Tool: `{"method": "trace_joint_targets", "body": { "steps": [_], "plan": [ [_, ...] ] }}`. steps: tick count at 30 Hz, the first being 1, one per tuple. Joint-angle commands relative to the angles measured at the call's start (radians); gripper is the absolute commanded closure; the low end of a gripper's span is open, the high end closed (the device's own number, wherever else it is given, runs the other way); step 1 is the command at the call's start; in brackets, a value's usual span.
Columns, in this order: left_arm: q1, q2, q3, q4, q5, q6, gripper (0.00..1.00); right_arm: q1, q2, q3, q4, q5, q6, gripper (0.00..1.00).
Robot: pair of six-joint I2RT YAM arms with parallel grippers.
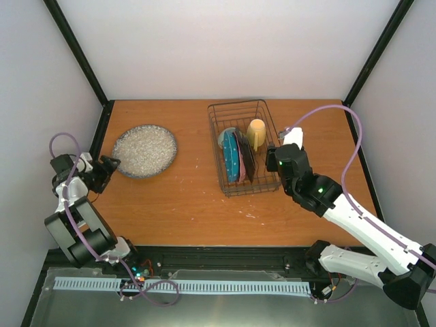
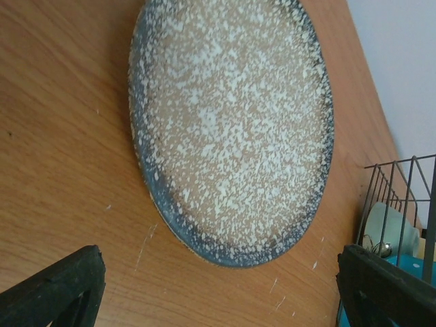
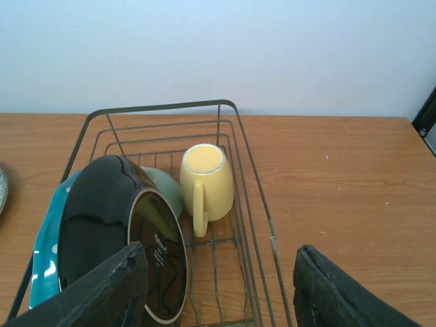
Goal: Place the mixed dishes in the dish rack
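Note:
The grey speckled plate (image 1: 144,150) (image 2: 231,122) lies flat on the table, left of the dish rack (image 1: 242,146) (image 3: 253,204). My left gripper (image 1: 109,165) (image 2: 218,300) is open at the plate's left rim, with only bare table between its fingers. In the rack stand the blue dotted plate (image 1: 231,161) (image 3: 42,262), a plate showing a glossy black underside (image 3: 129,238), the pale green bowl (image 1: 223,138) (image 3: 167,189) and the upside-down yellow mug (image 1: 256,133) (image 3: 206,178). My right gripper (image 1: 276,161) (image 3: 221,293) is open at the rack's near right corner, holding nothing.
Black frame posts and white walls close in the table at the back and on both sides. The table's left edge (image 1: 102,136) lies just behind my left gripper. Bare wood (image 1: 184,204) stretches in front of the plate and the rack.

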Motion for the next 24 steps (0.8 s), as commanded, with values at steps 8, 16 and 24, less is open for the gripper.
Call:
{"method": "trace_joint_targets", "body": {
  "steps": [8, 16, 24],
  "plan": [
    [0.003, 0.003, -0.028, 0.046, 0.046, -0.004, 0.07, -0.025, 0.147, 0.080, 0.007, -0.354, -0.055, 0.72],
    [0.004, 0.011, -0.053, 0.073, 0.056, 0.002, 0.07, -0.025, 0.277, 0.121, 0.028, -0.475, -0.053, 0.79],
    [0.004, 0.024, -0.074, 0.111, 0.081, -0.008, 0.08, -0.025, 0.381, 0.197, 0.027, -0.576, -0.075, 0.88]
  ]
}}
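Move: From the right gripper, the teal dotted plate stands in the rack about 14 cm to the left, some 5 cm farther out and roughly 18 cm down, middle to middle. The dark bowl leans beside it, 9 cm left and 6 cm ahead of the gripper; the yellow mug is about 20 cm ahead and 4 cm left, 20 cm down. For the left gripper, the teal plate lies some 40 cm right and 3 cm ahead, about level in height. Swing the empty right gripper about 12 cm left across the dark bowl's side of the rack towards the teal dotted plate, sinking some 7 cm, mostly midway through. Close the fingers from half open to nearly shut on nothing, turn the hand about 25 degrees counter-clockwise and tip the fingertips farther down. ##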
